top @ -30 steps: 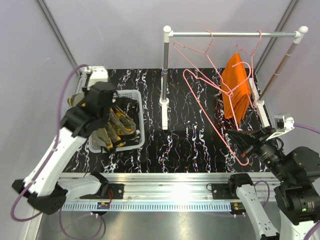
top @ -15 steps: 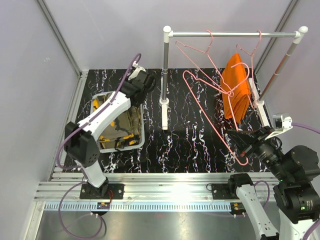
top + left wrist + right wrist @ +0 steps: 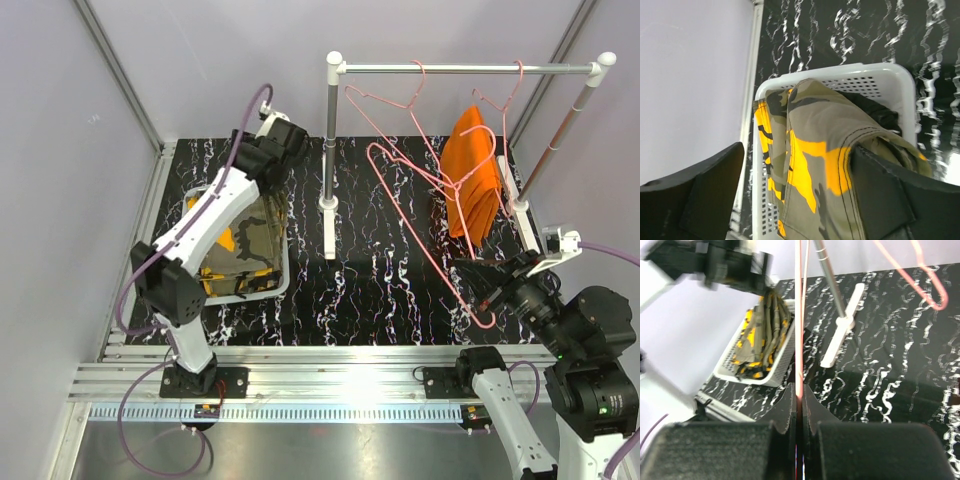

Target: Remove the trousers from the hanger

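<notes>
My left gripper (image 3: 270, 152) (image 3: 795, 200) stands open over the far end of the white basket (image 3: 281, 272). The olive-grey camouflage trousers (image 3: 815, 150) (image 3: 245, 245) with yellow patches lie between its fingers, draped against the right finger (image 3: 880, 195), and hang down into the basket. Dark trousers (image 3: 880, 114) lie under them. The orange trousers (image 3: 473, 180) hang on a pink hanger (image 3: 505, 100) at the right of the rail. My right gripper (image 3: 488, 292) (image 3: 799, 395) is shut on the wire of a bare pink hanger (image 3: 799, 315) (image 3: 425, 215).
A white rack holds the rail (image 3: 470, 68), with a post (image 3: 330, 150) on a foot mid-table and a slanted post (image 3: 560, 130) at the right. Another bare pink hanger (image 3: 400, 100) hangs on the rail. Grey walls close the left and back.
The left arm swung from the basket's left side to its far end, carrying the camouflage trousers. Its jaws then opened. The right gripper stayed shut on the hanger wire.
</notes>
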Robot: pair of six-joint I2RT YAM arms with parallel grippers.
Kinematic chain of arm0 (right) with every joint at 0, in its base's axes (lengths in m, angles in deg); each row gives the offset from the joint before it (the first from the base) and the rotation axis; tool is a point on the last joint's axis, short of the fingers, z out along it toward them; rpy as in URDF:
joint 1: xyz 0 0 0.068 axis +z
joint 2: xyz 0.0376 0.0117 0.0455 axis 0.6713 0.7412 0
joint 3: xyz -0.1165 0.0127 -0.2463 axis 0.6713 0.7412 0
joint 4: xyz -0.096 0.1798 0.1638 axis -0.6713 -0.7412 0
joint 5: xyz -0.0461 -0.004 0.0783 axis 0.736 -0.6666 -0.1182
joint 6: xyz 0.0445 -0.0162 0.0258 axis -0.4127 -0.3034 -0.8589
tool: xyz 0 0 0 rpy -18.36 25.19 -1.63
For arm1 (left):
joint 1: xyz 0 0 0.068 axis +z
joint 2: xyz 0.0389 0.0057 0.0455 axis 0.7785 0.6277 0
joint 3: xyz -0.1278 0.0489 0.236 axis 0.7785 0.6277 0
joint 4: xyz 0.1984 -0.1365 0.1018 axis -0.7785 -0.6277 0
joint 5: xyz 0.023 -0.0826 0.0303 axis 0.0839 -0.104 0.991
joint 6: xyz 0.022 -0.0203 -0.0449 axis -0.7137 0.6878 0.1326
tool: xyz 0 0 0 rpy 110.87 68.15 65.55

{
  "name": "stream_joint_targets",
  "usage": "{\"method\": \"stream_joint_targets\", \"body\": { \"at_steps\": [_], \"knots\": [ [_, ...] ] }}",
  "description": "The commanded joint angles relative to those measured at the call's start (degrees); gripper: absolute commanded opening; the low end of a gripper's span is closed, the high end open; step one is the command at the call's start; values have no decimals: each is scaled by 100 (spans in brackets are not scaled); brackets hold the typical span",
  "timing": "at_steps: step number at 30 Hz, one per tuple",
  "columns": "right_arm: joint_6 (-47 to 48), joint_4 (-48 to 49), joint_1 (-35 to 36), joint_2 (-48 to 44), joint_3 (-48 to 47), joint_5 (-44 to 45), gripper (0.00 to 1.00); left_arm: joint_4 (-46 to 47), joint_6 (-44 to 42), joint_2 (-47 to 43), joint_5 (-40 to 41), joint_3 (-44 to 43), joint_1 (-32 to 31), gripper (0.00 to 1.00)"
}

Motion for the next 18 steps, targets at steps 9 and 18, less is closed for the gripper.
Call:
{"method": "stream_joint_targets", "body": {
  "at_steps": [9, 18],
  "knots": [
    [329, 105, -26, 418, -662, 634, 0, 967, 950, -1531, -1866, 1226, 674, 64],
    [329, 52, -26, 480, -847, 590, 0, 731, 1618, 181, -1779, 1517, 1123, 65]
  ]
}}
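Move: The camouflage trousers, already let go in the white basket, have their middle about 8 cm back from the left hand, almost level sideways and some 16 cm below; the black trousers lie under them. The rack's left foot is about 20 cm right, 2 cm ahead and 25 cm below. The right hand holds an empty hanger; the rail is roughly 30 cm ahead and 8 cm higher, the orange trousers 26 cm ahead, 4 cm right and 12 cm lower. Above the camouflage trousers the left hand first lifts some 7 cm and draws back, then turns down and slightly forward and left, dropping about 16 cm towards their far part while it rolls its left side down and its fingers narrow partway without shutting. The pink hanger stays pinched in the right hand, which edges forward, then rises a little and shifts right. ##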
